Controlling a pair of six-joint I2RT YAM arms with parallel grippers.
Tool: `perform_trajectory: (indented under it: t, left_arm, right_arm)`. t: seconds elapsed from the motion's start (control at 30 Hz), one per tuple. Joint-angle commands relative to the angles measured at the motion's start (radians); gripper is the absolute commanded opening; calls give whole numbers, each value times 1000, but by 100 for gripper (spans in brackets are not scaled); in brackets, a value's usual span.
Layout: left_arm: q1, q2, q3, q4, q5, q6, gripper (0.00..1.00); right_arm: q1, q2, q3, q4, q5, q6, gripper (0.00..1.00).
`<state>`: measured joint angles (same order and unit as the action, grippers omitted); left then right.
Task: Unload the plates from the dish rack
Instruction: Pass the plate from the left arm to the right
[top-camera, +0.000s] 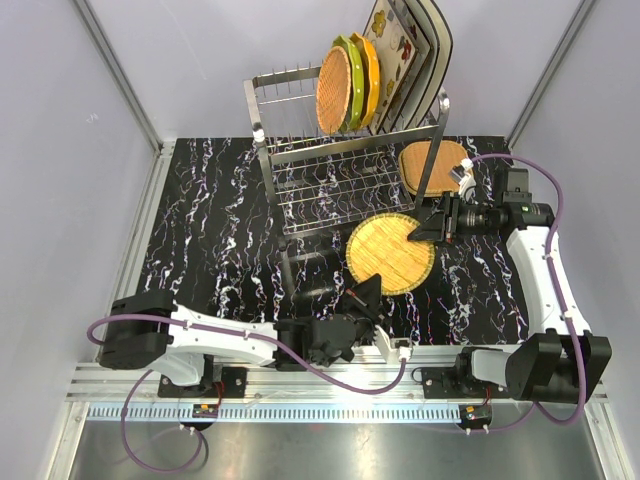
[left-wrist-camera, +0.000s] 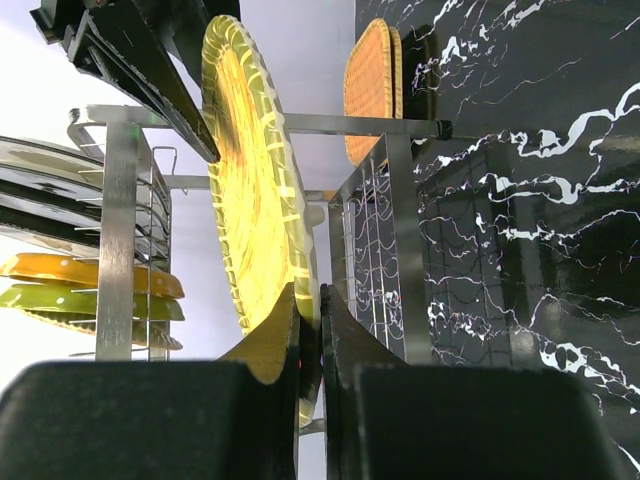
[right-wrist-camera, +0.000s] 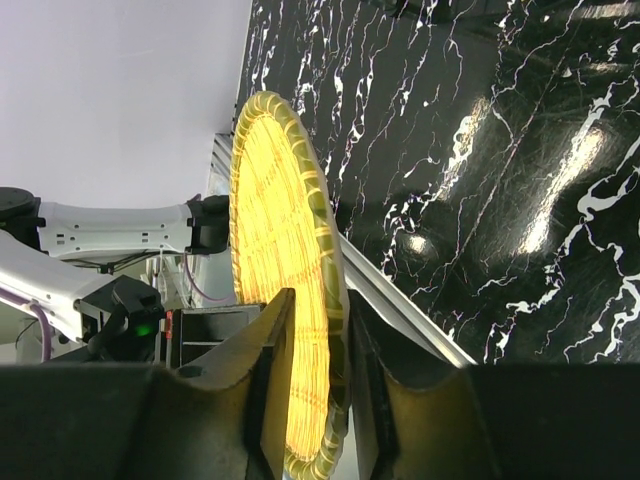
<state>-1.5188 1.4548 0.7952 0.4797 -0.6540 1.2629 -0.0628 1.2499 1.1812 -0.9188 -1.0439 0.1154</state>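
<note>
A round yellow woven plate hangs just in front of the dish rack, held at one side. My left gripper is shut on its near rim, the jaws pinching the edge. My right gripper is still closing on the opposite rim, one finger on each side of the plate. In the rack's upper tier stand a tan woven plate, a yellow-green one, an orange one and square cream flowered plates.
Tan woven plates lie stacked on the black marbled table behind the rack's right end, close to my right arm. Grey walls close in the table on both sides and at the back.
</note>
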Motion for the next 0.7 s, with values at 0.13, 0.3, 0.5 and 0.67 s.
perform_trajectory:
  t: [0.13, 0.3, 0.5, 0.67]
  left_arm:
    - [11, -4, 13, 120, 10, -20, 0]
    - [11, -1, 15, 131, 11, -29, 0]
    - [12, -13, 19, 149, -7, -91, 26]
    - [11, -86, 15, 79, 7, -232, 70]
  right_arm:
    - [17, -17, -17, 31, -51, 20, 24]
    - [17, -17, -28, 40, -77, 17, 3]
    - [11, -15, -28, 92, -87, 33, 0]
    - [-12, 35, 18, 109, -42, 12, 0]
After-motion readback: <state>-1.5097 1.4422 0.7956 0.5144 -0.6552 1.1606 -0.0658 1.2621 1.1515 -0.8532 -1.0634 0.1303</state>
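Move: The round yellow plate, flat in the left gripper's fingers by its near-left rim, has its middle about 5 cm ahead and 4 cm to the right of the left hand, nearly level with it. From the right hand, whose partly open fingers straddle the far-right rim, that middle is some 4 cm back, 4 cm left and 1 cm lower. The rack's right front foot stands roughly 11 cm ahead of the right hand, level sideways; the unloaded plates lie some 30 cm ahead and 7 cm right, both about 22 cm lower. The plate changes hands almost in place: the right fingers close from about a third open and pinch its far-right rim, then keep that hold as the hand eases about half a centimetre forward. Only then does the left gripper open wide and let go of the near rim, rising barely 1 cm and tilting by some 5 to 10 degrees. ##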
